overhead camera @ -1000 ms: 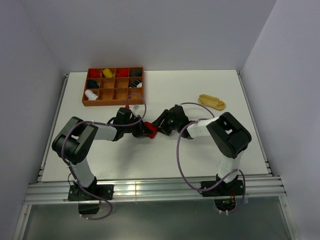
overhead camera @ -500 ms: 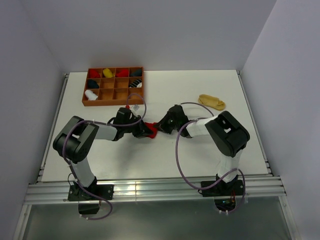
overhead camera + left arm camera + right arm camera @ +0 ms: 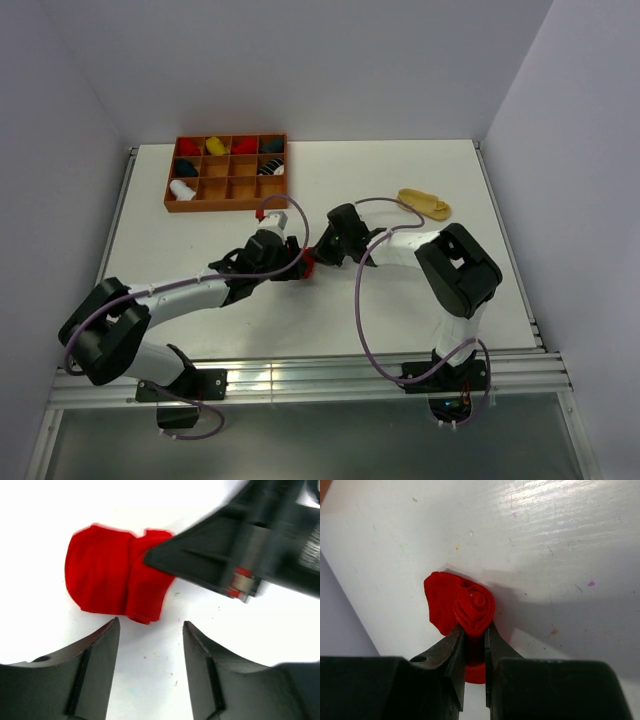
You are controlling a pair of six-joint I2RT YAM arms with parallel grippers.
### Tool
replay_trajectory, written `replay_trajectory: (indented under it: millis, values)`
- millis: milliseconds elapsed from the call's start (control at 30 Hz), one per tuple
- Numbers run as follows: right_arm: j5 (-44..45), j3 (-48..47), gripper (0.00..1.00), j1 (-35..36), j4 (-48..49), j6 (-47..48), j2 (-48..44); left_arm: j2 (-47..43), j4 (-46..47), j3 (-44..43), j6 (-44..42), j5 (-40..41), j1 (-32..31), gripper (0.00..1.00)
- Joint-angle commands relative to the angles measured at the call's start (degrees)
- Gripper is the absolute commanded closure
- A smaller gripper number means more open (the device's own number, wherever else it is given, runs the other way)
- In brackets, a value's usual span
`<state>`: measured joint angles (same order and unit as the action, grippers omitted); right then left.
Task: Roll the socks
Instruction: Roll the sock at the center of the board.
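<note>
The red sock (image 3: 309,264) lies mid-table between both grippers, partly rolled. Seen from the right wrist, its end is a tight spiral (image 3: 473,608) with a loose flap to the left. My right gripper (image 3: 475,628) is shut on that roll, a finger (image 3: 455,645) on each side. In the left wrist view the sock (image 3: 107,580) lies flat on the table with the right gripper's finger (image 3: 200,565) pinching its right edge. My left gripper (image 3: 150,626) stands open just short of the sock, touching nothing. A tan-yellow sock (image 3: 424,204) lies unrolled at the back right.
A brown wooden compartment tray (image 3: 226,207) sits at the back left, holding several rolled socks, among them a white one (image 3: 182,189) and a striped one (image 3: 270,168). Both arms (image 3: 180,292) (image 3: 450,260) meet mid-table. White walls surround the table.
My left gripper has let go of the red sock and opened, and its arm has risen. My right gripper, open a second ago, has shut on the sock's rolled end.
</note>
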<state>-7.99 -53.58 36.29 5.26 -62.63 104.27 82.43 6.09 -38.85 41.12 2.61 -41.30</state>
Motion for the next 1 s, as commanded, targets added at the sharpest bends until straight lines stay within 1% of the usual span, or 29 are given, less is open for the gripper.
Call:
replay_trajectory:
  millis: [0,33,200,267,333,433,733,800,900,933,967]
  values:
    - [2.9,-3.3,1.00,1.1,-9.3,1.7,-1.4,-3.5,-2.3,-0.8,-6.5,17.1,-6.3,0.40]
    - [2.8,-3.5,1.00,1.4,-9.8,1.7,-1.3,-3.3,-2.3,-1.2,-7.3,20.7,-7.5,0.39]
    - [2.2,-5.7,1.00,2.1,-12.1,1.5,-0.2,0.4,-1.5,-4.1,-11.9,29.5,-14.2,0.39]
    - [1.8,-6.0,1.00,2.2,-12.3,1.6,0.1,2.9,-0.9,-4.9,-12.8,31.9,-15.4,0.39]
    - [1.5,-6.3,1.00,2.4,-12.5,1.5,0.2,5.0,0.8,-5.2,-14.3,32.8,-16.8,0.40]
    - [1.0,-6.3,1.00,2.4,-12.4,1.5,0.5,7.7,0.9,-6.4,-15.5,33.8,-17.8,0.40]
    - [0.0,-7.2,1.00,2.5,-12.6,1.0,0.8,13.7,-1.3,-8.5,-13.5,31.8,-19.2,0.47]
    - [0.0,-7.5,1.00,2.5,-12.8,1.0,0.7,14.7,-2.4,-9.6,-13.5,31.7,-19.2,0.49]
    - [-0.4,-7.6,1.00,2.5,-12.9,1.0,0.3,16.7,-3.6,-11.0,-13.7,31.4,-19.2,0.59]
    - [-0.4,-7.6,1.00,2.4,-13.1,1.1,0.2,17.2,-4.0,-11.7,-13.6,31.5,-19.2,0.69]
    - [-0.4,-7.5,1.00,2.5,-13.0,1.1,0.0,17.5,-4.3,-12.0,-13.5,31.7,-19.2,0.74]
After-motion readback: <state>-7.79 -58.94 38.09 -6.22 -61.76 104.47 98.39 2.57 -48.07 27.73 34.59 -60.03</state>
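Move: The partly rolled red sock lies about 5 cm below the open left hand, some 2 cm ahead and 3 cm to its right. The right hand still pinches this sock, its middle some 1 cm to that hand's left, 1 cm below and level fore and aft. From the left hand, the wooden tray stands roughly 22 cm ahead and 17 cm left, 3 cm lower; the yellow sock lies some 14 cm ahead and 28 cm right, 5 cm lower. Rolling some 30 degrees, left lifts, then sinks about 5 cm rightward, pinching the red sock the right hand draws back. ##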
